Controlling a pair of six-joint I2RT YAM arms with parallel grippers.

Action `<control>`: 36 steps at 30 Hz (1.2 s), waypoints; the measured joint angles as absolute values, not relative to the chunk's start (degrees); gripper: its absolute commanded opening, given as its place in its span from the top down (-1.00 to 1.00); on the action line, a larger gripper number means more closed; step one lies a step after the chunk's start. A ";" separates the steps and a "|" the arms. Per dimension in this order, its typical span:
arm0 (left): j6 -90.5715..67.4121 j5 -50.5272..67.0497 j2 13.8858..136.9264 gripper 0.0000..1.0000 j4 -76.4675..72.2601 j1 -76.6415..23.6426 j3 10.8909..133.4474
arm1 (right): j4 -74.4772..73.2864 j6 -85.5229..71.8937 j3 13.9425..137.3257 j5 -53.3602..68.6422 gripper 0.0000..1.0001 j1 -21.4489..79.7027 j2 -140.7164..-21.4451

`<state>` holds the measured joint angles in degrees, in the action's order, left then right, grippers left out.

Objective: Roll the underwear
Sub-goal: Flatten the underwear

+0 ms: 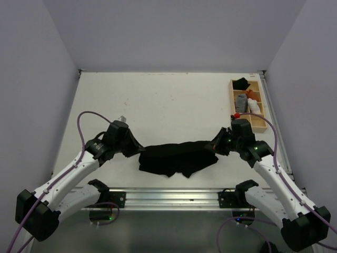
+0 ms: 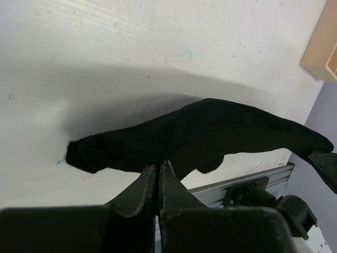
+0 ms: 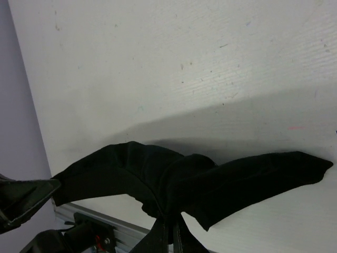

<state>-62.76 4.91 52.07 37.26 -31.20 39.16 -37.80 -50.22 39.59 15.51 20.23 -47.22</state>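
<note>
The black underwear (image 1: 176, 158) is stretched between my two grippers near the table's front edge, its middle sagging toward the front. My left gripper (image 1: 140, 150) is shut on its left end; in the left wrist view the fingertips (image 2: 158, 167) pinch the cloth (image 2: 210, 132). My right gripper (image 1: 215, 147) is shut on its right end; in the right wrist view the jaws (image 3: 174, 225) clamp the fabric (image 3: 158, 174), and a loose flap (image 3: 263, 176) trails to the right.
A wooden tray (image 1: 257, 122) at the back right holds a black item, a grey striped cloth roll (image 1: 241, 100) and a white cloth roll (image 1: 254, 106). A metal rail (image 1: 168, 197) runs along the front edge. White table (image 1: 158, 100) lies behind.
</note>
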 measured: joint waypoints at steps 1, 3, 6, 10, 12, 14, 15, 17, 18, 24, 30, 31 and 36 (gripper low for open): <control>-62.52 4.80 53.12 1.00 35.53 -31.20 39.07 | -36.58 -50.15 39.59 15.49 1.00 20.23 -48.25; -62.04 4.36 55.11 1.00 32.45 -31.20 38.98 | -34.46 -50.09 39.59 15.11 1.00 20.23 -50.52; -60.71 3.44 58.67 0.93 28.38 -30.94 39.00 | -30.94 -50.19 39.68 14.02 1.00 20.23 -55.37; -58.67 3.36 66.22 0.65 23.64 -27.70 39.48 | -28.29 -50.68 42.33 10.79 0.85 20.16 -65.89; -58.22 4.25 71.13 0.60 20.56 -24.18 39.88 | -26.55 -50.85 45.54 9.50 0.70 20.03 -72.47; -57.89 6.11 76.86 0.52 16.58 -19.62 40.58 | -25.82 -50.96 51.22 8.36 0.45 19.77 -80.62; -57.80 6.68 79.83 0.46 15.29 -17.61 41.52 | -25.58 -50.52 54.70 7.99 0.38 19.64 -84.73; -57.19 7.46 84.84 0.26 13.76 -14.90 44.05 | -25.61 -50.02 61.71 7.03 0.28 19.25 -91.90; -56.93 8.03 86.94 0.23 12.91 -14.02 45.67 | -25.08 -49.78 63.68 6.94 0.19 19.05 -93.73; -52.82 11.31 90.61 -0.09 9.10 -13.15 52.97 | -25.74 -47.24 70.52 8.12 0.14 17.34 -96.68; -45.30 10.87 90.21 -0.11 10.02 -13.15 55.92 | -28.77 -41.06 75.99 10.74 0.14 17.23 -101.43; -43.86 10.57 89.97 -0.11 10.87 -13.15 55.92 | -30.00 -39.72 76.27 11.11 0.14 17.23 -101.97; -38.37 9.21 88.33 -0.15 17.56 -13.19 55.42 | -37.80 -32.86 75.94 11.44 0.09 16.99 -102.15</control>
<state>-38.37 9.21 88.33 17.56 -13.19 55.42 -37.80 -32.86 75.94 11.44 16.99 -102.15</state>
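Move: Both closed grippers already hold the underwear by its waistband corners, so its middle hangs about 17 cm to the left hand's right, 6 cm back and 5 cm down; the right hand has it 17 cm to the left, equally back and low. The table spot for the left corner is some 12 cm ahead, 2 cm left and 9 cm below the left hand; the right corner's is 14 cm ahead, 5 cm left and 10 cm below the right hand. The divided box stands 22 cm ahead of the right hand, 19 cm right and 8 cm lower. Both grippers let go of the waistband corners, opening about halfway as they sweep together forward and down, away from the bases, laying the waistband out ahead. They run on to some 20 cm forward, rising a little after the initial dip, then draw back 3 to 4 cm and sink slightly, fingers staying open close over the upper edge. ##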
